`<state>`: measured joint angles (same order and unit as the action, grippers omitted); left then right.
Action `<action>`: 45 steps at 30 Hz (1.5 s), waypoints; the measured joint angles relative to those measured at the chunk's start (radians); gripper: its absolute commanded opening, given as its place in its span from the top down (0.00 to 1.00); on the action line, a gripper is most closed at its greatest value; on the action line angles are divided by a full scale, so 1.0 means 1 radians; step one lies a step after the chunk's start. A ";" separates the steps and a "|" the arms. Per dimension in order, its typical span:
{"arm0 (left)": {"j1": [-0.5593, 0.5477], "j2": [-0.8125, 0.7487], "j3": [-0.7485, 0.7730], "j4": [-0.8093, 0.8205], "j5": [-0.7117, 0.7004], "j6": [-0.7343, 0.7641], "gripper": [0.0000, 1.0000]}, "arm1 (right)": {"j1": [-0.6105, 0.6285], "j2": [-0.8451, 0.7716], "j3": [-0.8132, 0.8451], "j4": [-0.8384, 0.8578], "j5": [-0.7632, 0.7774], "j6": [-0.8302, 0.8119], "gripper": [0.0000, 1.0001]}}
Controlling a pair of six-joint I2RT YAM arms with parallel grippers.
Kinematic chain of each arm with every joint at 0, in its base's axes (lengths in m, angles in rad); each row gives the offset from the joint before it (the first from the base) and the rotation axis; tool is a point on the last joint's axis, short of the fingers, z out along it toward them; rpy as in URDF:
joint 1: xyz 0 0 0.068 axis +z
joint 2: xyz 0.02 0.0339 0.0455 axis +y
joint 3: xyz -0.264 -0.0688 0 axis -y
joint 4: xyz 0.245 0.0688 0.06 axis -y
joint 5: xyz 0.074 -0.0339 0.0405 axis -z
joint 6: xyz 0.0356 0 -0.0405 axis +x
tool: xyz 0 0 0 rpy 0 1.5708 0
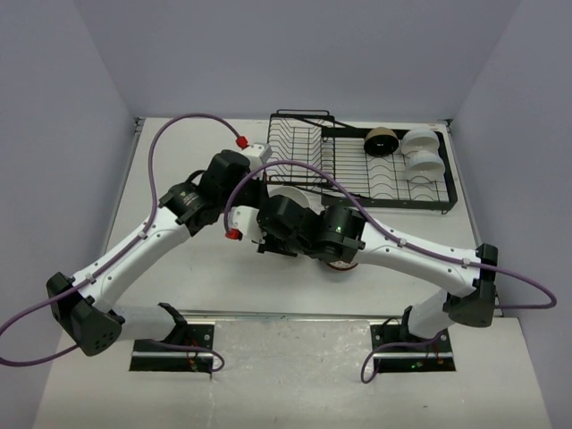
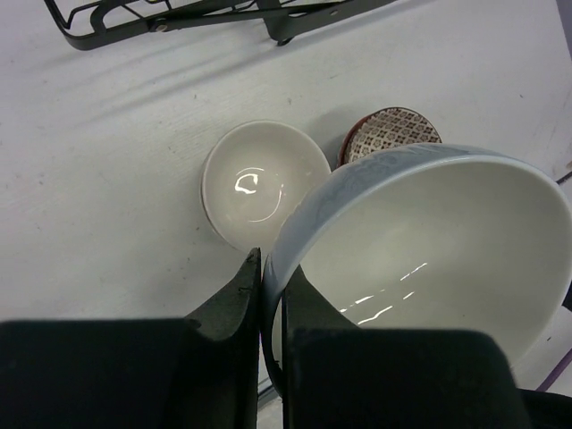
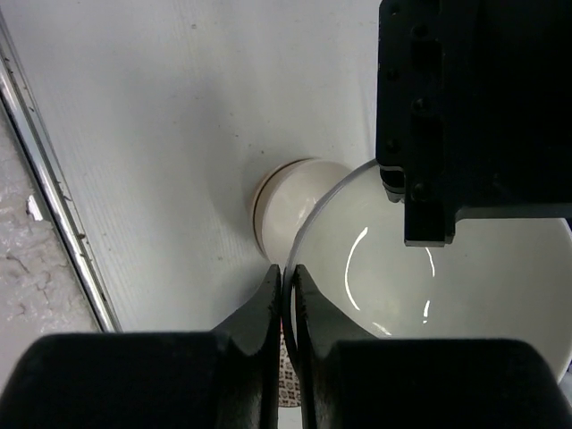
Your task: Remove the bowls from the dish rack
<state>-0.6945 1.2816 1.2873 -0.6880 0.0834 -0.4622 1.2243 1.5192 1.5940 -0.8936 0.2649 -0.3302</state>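
Both grippers are shut on the rim of one bowl (image 1: pixel 293 197), white inside with a pale blue pattern outside (image 2: pixel 429 241), and hold it above the table in front of the dish rack (image 1: pixel 357 170). My left gripper (image 2: pixel 273 268) pinches one side of the rim. My right gripper (image 3: pixel 288 273) pinches another side of the same bowl (image 3: pixel 411 277). Under it on the table sit a cream bowl (image 2: pixel 255 183) and a reddish-brown patterned bowl (image 2: pixel 393 132). The rack's right part holds a dark-inside tan bowl (image 1: pixel 382 141) and two white bowls (image 1: pixel 420 141).
The rack's black wire edge (image 2: pixel 179 22) runs just beyond the bowls on the table. The table's metal front rail (image 3: pixel 49 214) lies to the left in the right wrist view. Purple cables (image 1: pixel 179 134) loop over the left of the table.
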 measured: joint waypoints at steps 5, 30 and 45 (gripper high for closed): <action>-0.002 -0.006 0.000 -0.009 -0.048 0.000 1.00 | -0.002 0.009 0.001 0.016 0.038 0.007 0.22; 0.665 0.089 -0.496 0.289 -0.073 -0.293 1.00 | -0.491 -0.586 -0.468 0.309 0.237 0.453 0.01; 0.665 0.100 -0.566 0.349 -0.143 -0.315 0.17 | -0.547 -0.556 -0.488 0.321 0.178 0.496 0.01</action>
<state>-0.0292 1.3819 0.7216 -0.3389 -0.0593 -0.7773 0.6769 0.9630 1.1057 -0.5724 0.4427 0.1658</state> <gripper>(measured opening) 0.679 0.987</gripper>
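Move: The bowl to be unloaded is pinched by both hands, its middle about 4 cm forward and 4 right of the right hand. Its place is bare table, some 18 cm left, 5 forward and 22 below the left hand. The white bowl stands on the table about 4 cm right and 2 forward of the left hand, the patterned bowl roughly 16 right and 3 back. From the right hand, the black-lined bowl in the rack lies about 34 forward and 31 right, 17 lower. The bowl passes to the left hand: the right fingers open wide off its rim, and that hand draws away to the right some 20 cm and forward, a little up, towards the rack. Keeping its pinch, the left hand carries the bowl left about 22 cm and slightly forward, yawing roughly 55 degrees counter-clockwise, then lowers it to the bare table and opens. ##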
